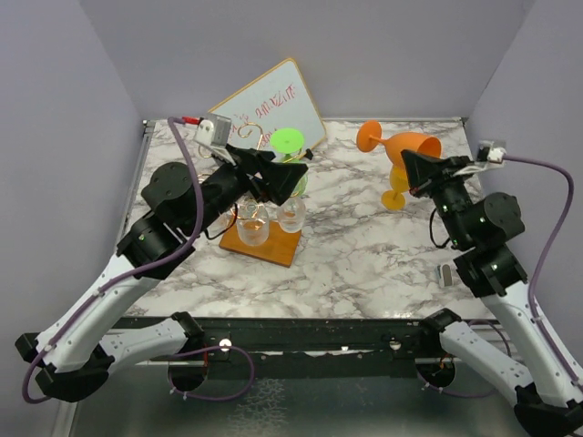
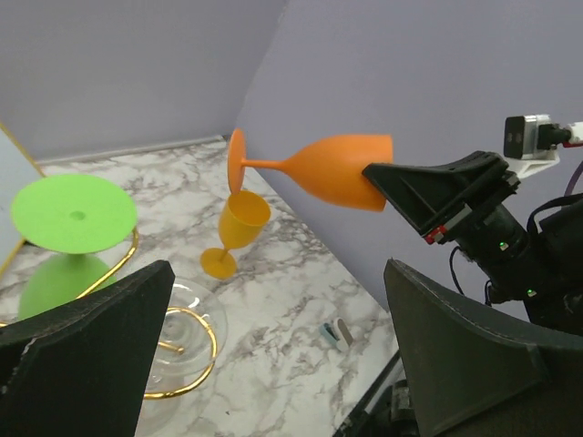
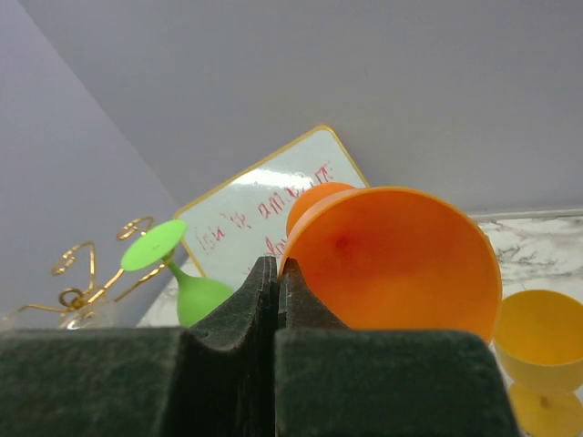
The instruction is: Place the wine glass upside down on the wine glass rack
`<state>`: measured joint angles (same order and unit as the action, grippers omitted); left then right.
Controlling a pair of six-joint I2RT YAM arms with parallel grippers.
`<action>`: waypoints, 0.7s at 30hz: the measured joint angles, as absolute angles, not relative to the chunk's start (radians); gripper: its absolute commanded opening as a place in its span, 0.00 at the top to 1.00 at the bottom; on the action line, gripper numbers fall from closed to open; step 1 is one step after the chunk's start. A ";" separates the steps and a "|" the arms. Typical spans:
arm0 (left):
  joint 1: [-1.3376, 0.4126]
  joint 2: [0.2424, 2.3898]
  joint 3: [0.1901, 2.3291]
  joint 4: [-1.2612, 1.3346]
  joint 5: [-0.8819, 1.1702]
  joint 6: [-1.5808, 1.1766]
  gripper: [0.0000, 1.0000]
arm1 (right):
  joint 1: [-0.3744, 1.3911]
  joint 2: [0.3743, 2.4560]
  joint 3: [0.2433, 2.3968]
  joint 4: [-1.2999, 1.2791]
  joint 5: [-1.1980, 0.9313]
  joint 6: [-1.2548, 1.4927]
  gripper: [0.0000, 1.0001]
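My right gripper [image 1: 410,171] is shut on the rim of an orange wine glass [image 1: 414,146], which it holds on its side in the air over the right of the table, foot pointing left and away. In the right wrist view the fingers [image 3: 277,269] pinch the bowl wall of the orange glass [image 3: 401,259]. The gold wine glass rack [image 1: 273,248] stands on its wooden base left of centre. A green glass [image 1: 288,141] hangs on it upside down, with clear glasses [image 1: 254,228] below. My left gripper [image 1: 290,177] hovers open over the rack, holding nothing.
A yellow wine glass [image 1: 397,187] stands upright under the orange one. A tilted whiteboard [image 1: 273,105] leans behind the rack. A small pale object [image 1: 446,273] lies near the right arm. Walls close in the table on three sides.
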<state>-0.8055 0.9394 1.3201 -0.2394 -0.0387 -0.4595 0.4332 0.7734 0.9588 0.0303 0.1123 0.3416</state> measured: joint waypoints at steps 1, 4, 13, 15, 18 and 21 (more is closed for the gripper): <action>-0.805 0.957 1.320 -0.224 -0.020 -0.475 0.01 | 0.433 0.739 0.942 0.042 0.115 0.356 0.99; -0.805 1.012 1.320 -0.180 0.030 -0.532 0.01 | 0.433 0.656 0.899 0.083 0.126 0.396 0.99; -0.805 1.113 1.320 -0.015 0.107 -0.723 0.01 | 0.433 0.525 0.809 0.187 0.172 0.504 0.99; -0.805 1.130 1.320 0.017 0.107 -0.773 0.01 | 0.433 0.520 0.799 0.201 0.179 0.526 0.99; -0.805 1.151 1.318 0.056 0.095 -0.863 0.01 | 0.433 0.509 0.777 0.228 0.194 0.562 0.99; -0.805 1.160 1.300 0.101 0.073 -0.941 0.01 | 0.433 0.498 0.760 0.251 0.201 0.595 0.99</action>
<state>-0.8055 1.1599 1.2999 0.1013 0.0734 -0.9413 0.4332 0.4980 0.7597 0.2508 0.2012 0.5953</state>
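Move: The right hand already pinches the orange wine glass by its rim, the glass's middle some 6 cm ahead and 4 cm left; the left gripper is about 25 cm left and 5 cm back. From the left hand that glass is roughly 11 cm ahead, 21 cm right, nearly level. The green glass hangs about 13 cm straight ahead of the left hand, 8 cm lower; the yellow glass stands 20 cm ahead, 28 cm right, 27 cm below. Open left hand reaches 8 cm right towards the orange glass the right draws back 6 cm and up. ##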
